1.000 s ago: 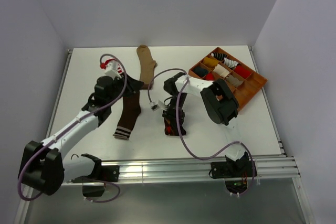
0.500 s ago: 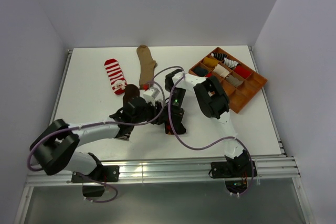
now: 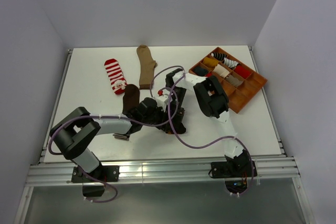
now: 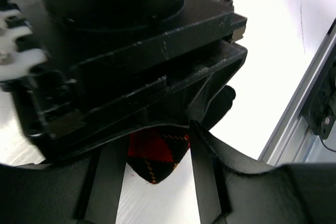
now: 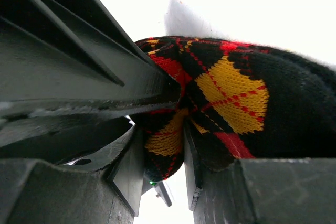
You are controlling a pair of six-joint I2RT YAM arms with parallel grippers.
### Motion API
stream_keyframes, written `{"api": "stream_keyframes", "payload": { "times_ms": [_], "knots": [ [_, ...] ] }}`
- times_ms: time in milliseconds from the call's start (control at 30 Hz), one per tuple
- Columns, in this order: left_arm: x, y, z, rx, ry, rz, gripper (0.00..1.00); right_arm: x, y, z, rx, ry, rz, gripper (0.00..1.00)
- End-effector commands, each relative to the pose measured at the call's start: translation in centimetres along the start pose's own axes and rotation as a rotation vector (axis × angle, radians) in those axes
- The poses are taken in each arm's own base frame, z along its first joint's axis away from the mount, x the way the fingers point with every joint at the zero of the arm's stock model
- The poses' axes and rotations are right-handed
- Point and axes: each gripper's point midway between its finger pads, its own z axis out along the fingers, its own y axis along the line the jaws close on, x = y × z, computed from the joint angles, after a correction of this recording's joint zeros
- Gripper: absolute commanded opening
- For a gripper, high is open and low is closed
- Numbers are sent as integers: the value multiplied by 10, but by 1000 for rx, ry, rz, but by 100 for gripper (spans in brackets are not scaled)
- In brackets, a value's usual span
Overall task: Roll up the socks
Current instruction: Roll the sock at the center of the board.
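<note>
The black argyle sock [image 5: 236,93] is bunched at the table's middle, and my right gripper [image 5: 163,156] is shut on a fold of it. My left gripper [image 4: 157,182] stands open right beside it, with the sock's pointed tip [image 4: 157,153] lying between its fingers. In the top view both grippers, left [image 3: 166,115] and right [image 3: 177,121], crowd over this sock [image 3: 169,127], hiding most of it. The red-and-white striped sock [image 3: 114,76] and the tan sock [image 3: 146,65] lie flat at the back. My left arm partly covers the dark brown sock [image 3: 129,97].
A brown divided tray [image 3: 257,85] with several rolled socks stands at the back right. The table's metal front rail [image 4: 310,103] runs close to the grippers. Purple cables loop over both arms.
My left arm has swung from the striped sock at the back left to the middle beside the right gripper, and its fingers have opened wider. The striped sock now lies flat.
</note>
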Motion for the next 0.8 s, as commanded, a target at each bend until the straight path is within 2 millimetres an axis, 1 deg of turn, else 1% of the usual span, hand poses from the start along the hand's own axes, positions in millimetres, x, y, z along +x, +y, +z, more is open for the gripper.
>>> {"api": "stream_keyframes", "payload": {
  "times_ms": [0, 67, 233, 367, 400, 467, 500, 567, 667, 700, 733, 767],
  "knots": [
    [-10, -14, 3, 77, -30, 45, 55, -5, -44, 5, 115, 16, -51, 38],
    [-1, -15, 1, 95, -15, 31, 55, -7, -46, 4, 125, 8, -46, 38],
    [9, -15, -1, 115, 2, 14, 54, -7, -49, 4, 128, 0, -15, 39],
    [18, -7, -1, 85, 29, 3, 52, -8, -52, 4, 135, -6, -5, 39],
    [18, -6, -1, 80, 32, -1, 49, -8, -52, 3, 136, -8, -3, 39],
    [21, -2, -1, 65, 45, -10, 46, -9, -53, 2, 142, -12, 0, 39],
    [22, 0, -1, 61, 50, -15, 42, -9, -53, 2, 144, -14, 0, 39],
    [25, 3, -1, 49, 62, -20, 40, -10, -54, 2, 148, -18, 4, 39],
    [30, 9, -2, 34, 76, -36, 31, -12, -55, 1, 154, -32, 24, 39],
    [30, 10, -2, 30, 77, -40, 28, -12, -55, 2, 151, -34, 29, 40],
    [34, 13, -2, 20, 87, -48, 20, -13, -54, 1, 146, -44, 34, 40],
    [36, 14, -2, 15, 91, -52, 16, -14, -53, 0, 142, -51, 39, 41]
  ]
}}
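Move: The argyle sock being rolled sits bunched at the left hand's fingertips, its middle about 3 cm to that hand's right, level with it fore and aft, and 3 cm below. The dark brown sock lies some 18 cm to the left hand's left and 7 cm farther out, the tan sock about 30 cm ahead and 10 cm left. From the right hand, which already grips the argyle sock, the sock's middle is about 2 cm left and 1 cm lower; the sock tray stands about 23 cm ahead and 24 cm right. The argyle sock's red-and-black fold, already between the left hand's parted fingers, gets pinched as they close from about half open to a third, with the gripping effort rising. Just before, the left hand eases about 1 cm back and down onto it. The right fingers keep their pinch on the rolled part in place, turning slowly clockwise by some 5 degrees. ##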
